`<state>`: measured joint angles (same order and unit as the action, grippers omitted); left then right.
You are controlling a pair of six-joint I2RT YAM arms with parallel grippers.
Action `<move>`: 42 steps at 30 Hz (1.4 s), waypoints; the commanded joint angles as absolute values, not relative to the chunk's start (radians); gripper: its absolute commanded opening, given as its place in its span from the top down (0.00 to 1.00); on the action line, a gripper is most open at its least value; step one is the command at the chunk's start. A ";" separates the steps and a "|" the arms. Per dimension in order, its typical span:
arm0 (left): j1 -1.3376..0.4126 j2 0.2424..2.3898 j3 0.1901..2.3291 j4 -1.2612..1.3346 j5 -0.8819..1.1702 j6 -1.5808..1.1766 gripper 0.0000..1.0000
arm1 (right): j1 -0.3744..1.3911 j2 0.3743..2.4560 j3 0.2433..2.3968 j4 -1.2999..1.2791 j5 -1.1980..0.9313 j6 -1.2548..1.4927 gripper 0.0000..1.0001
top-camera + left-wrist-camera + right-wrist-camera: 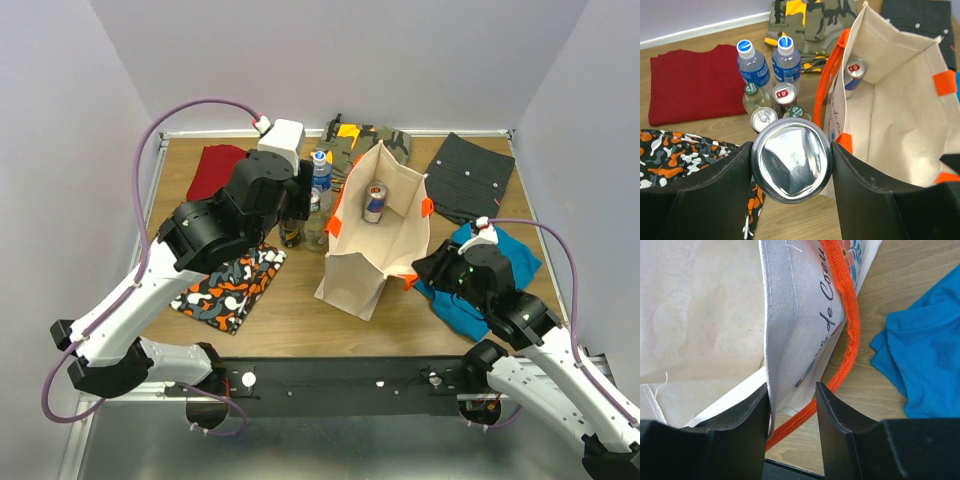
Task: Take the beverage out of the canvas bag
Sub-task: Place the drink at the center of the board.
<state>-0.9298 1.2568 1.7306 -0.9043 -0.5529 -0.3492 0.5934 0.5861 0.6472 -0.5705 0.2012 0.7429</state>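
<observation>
The beige canvas bag [385, 245] with orange handles stands upright and open mid-table. One silver, blue and red can [375, 203] stands inside it at the far end, also in the left wrist view [855, 72]. My left gripper [791, 147] is shut on a dark can [791, 162], seen from its shiny bottom, held just left of the bag [900, 100] beside the drinks on the table. In the top view the left gripper [293, 215] is over that spot. My right gripper [791, 390] is open, its jaws astride the bag's near-right wall [800, 315], which touches only the left finger.
Two blue-capped bottles [752, 67], small green-capped bottles [752, 92] and cans [784, 95] stand left of the bag. Folded clothes lie around it: red [215, 170], camouflage [365, 140], dark grey [472, 175], blue [495, 265], black-orange patterned [235, 285].
</observation>
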 commanded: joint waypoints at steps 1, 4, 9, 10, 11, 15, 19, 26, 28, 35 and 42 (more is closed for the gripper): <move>-0.930 1.206 1.659 -0.769 -0.588 -0.376 1.00 | 0.589 0.583 0.634 -0.595 0.204 0.735 0.51; -0.920 1.189 1.593 -0.739 -0.577 -0.393 1.00 | 0.589 0.583 0.632 -0.592 0.198 0.730 0.51; -0.916 1.169 1.505 -0.698 -0.566 -0.417 1.00 | 0.589 0.588 0.632 -0.592 0.196 0.729 0.51; -0.916 1.166 1.473 -0.692 -0.571 -0.420 1.00 | 0.588 0.589 0.632 -0.592 0.195 0.729 0.51; -0.914 1.160 1.456 -0.677 -0.572 -0.425 1.00 | 0.589 0.588 0.632 -0.591 0.195 0.729 0.51; -0.911 1.140 1.359 -0.609 -0.563 -0.448 1.00 | 0.589 0.589 0.632 -0.588 0.192 0.727 0.51; -0.907 1.121 1.249 -0.534 -0.558 -0.477 1.00 | 0.589 0.592 0.632 -0.588 0.189 0.726 0.51; -0.904 1.101 1.125 -0.424 -0.578 -0.511 1.00 | 0.589 0.589 0.630 -0.588 0.192 0.726 0.51; -0.900 1.101 1.088 -0.397 -0.587 -0.515 1.00 | 0.589 0.595 0.632 -0.589 0.195 0.726 0.51; -0.876 1.126 1.023 -0.330 -0.583 -0.531 1.00 | 0.589 0.588 0.632 -0.591 0.195 0.727 0.51; -0.831 1.147 0.940 -0.242 -0.540 -0.546 1.00 | 0.589 0.588 0.632 -0.592 0.196 0.730 0.51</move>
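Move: The left hand already holds a silver-ended drink can, some 30 cm above the board; the free spot for the can lies about 4 cm ahead, 1 cm to the left and 25 cm below. The black drink can already standing there is about 12 cm ahead and 2 cm left, with a green-capped glass bottle 12 cm ahead and 5 cm right; the canvas bag's middle is roughly 7 cm ahead and 15 cm right. From the right hand, the spot lies about 7 cm ahead and 25 cm left. The left hand keeps its grip on the upright can and takes it almost straight down beside the bag's left wall, about 19 cm, towards the bare board on the robot's side of the black can and the green-capped bottle. Fast at first, it slows over the last third and eases some 2 cm forward towards those two, while the wrist tips a little further down, by just under 10 degrees, and turns slightly counter-clockwise. ##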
